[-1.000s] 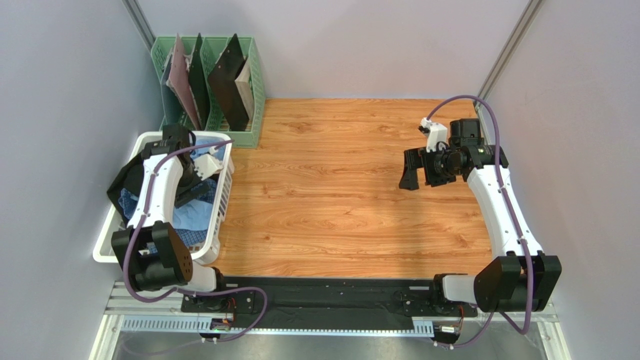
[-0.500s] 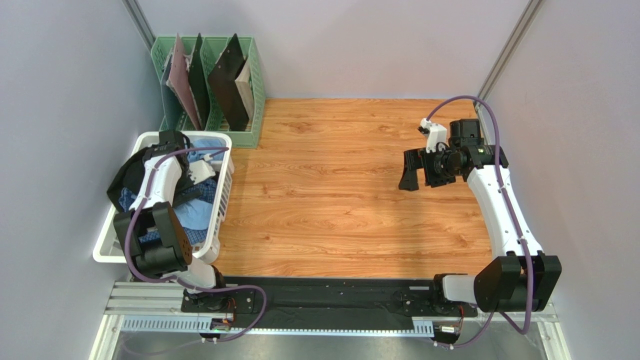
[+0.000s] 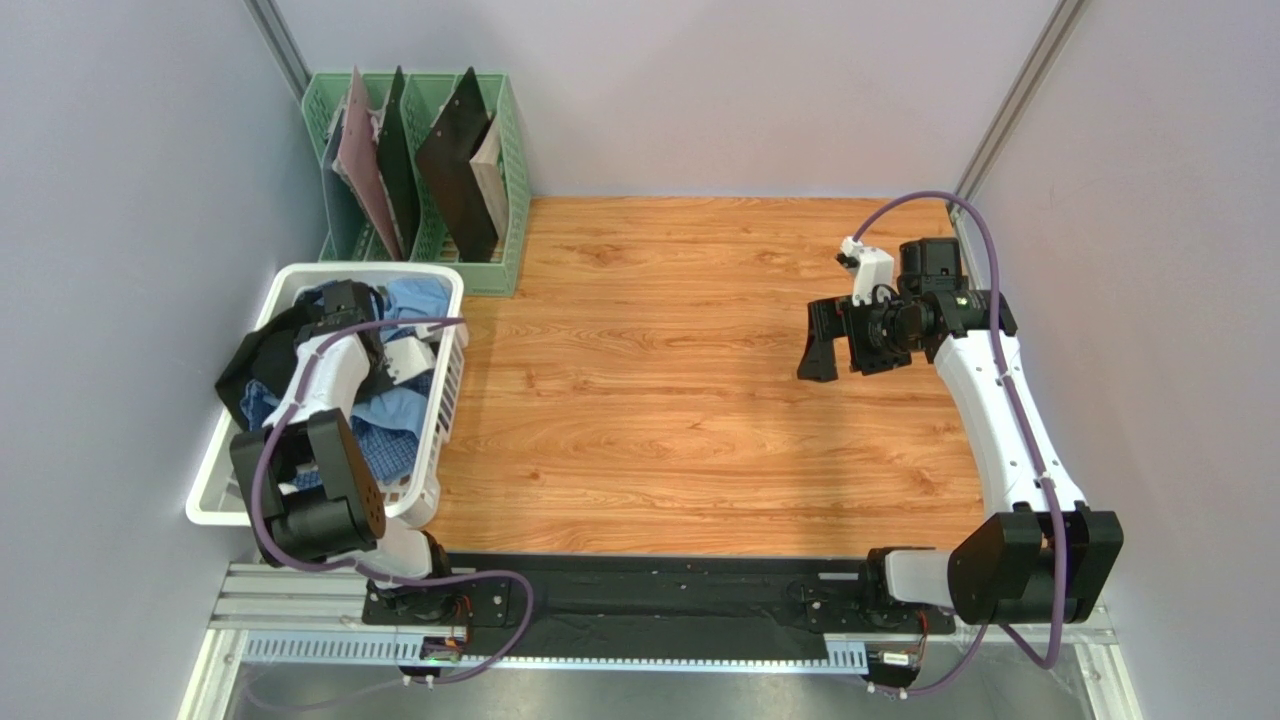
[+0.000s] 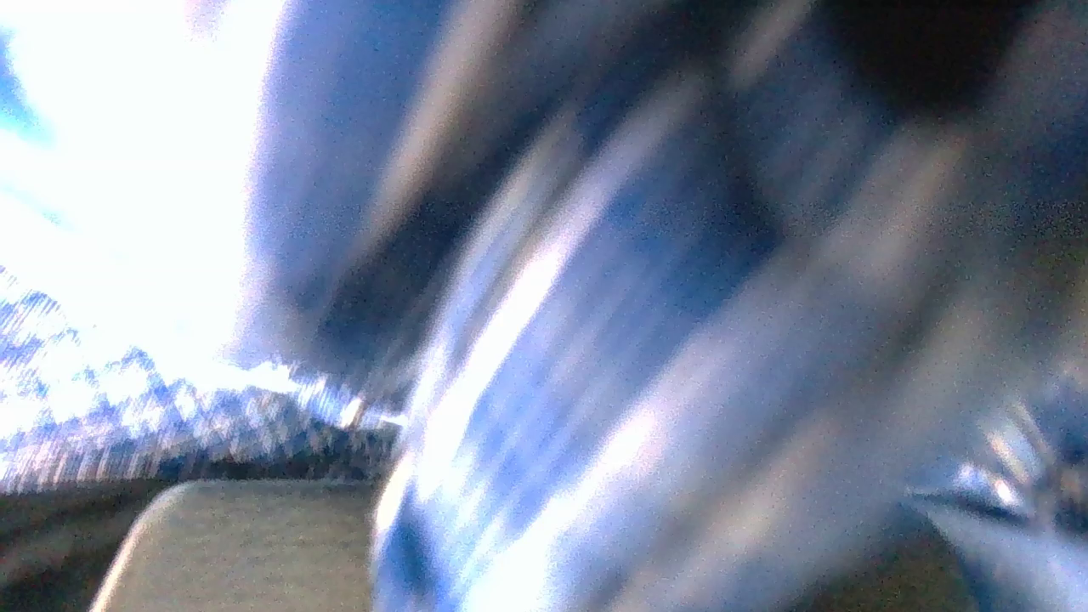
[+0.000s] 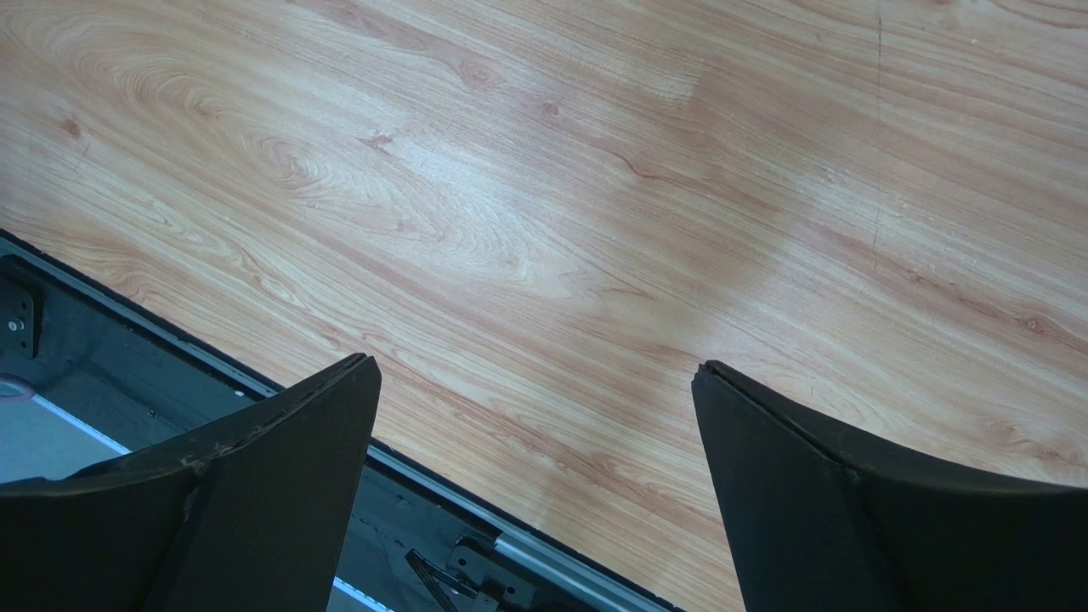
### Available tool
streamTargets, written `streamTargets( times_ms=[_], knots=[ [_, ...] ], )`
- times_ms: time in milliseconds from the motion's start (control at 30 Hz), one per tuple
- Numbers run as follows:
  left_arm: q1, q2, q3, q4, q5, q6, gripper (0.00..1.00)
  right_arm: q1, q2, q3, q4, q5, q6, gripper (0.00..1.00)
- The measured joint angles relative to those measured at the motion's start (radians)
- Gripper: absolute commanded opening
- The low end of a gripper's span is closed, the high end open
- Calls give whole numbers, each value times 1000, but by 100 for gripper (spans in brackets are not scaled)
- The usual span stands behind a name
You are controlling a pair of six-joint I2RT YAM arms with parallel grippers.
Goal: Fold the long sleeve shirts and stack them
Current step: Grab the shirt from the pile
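The long sleeve shirts lie crumpled in a white basket at the left, light blue cloth over blue-and-white checked cloth. My left gripper is down inside that pile and its fingers are buried. The left wrist view is a blur of blue cloth pressed close, with checked cloth at the left; the jaws are shut in the blue cloth. My right gripper hovers over bare wood at the right, open, nothing between its fingers.
A green rack with dark upright boards stands behind the basket. A black garment hangs at the basket's left side. The black base rail runs along the table's near edge. Grey walls stand close on both sides.
My left arm has pushed further down into the basket and its gripper has gone from open to shut in the cloth. The right arm has not moved.
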State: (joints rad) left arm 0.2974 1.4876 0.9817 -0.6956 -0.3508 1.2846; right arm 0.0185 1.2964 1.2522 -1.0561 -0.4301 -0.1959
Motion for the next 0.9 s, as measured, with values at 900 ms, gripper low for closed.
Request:
streamTargets(
  times_ms=[900],
  knots=[
    [-32,-176,593,-510,251,-313,0,0,6,0,0,-36,0,100]
  ],
)
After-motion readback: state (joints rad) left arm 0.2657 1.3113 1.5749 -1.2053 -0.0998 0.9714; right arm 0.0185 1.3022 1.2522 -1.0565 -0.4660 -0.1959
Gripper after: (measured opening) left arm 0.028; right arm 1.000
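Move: Down in the white basket, the left hand is already shut on the blue checked shirt and some light blue cloth. The clear table middle, where they are bound, is roughly 45 cm to its right, level fore and aft and some 10 cm lower; the basket's right rim is about 13 cm right, level ahead, slightly higher. Black cloth lies about 10 cm left and 2 cm ahead. From the right hand that table middle is about 20 cm left, straight across, 18 cm below. Keeping its fingers shut on the bunched cloth, the left hand pulls steeply up out of the pile, about 23 cm, drifting some 7 cm right, while the wrist tilts roughly 30 degrees so the fingers swing forward. It then stops rising and sinks about 5 cm, starting to tilt back, the shirts still hanging from it. ##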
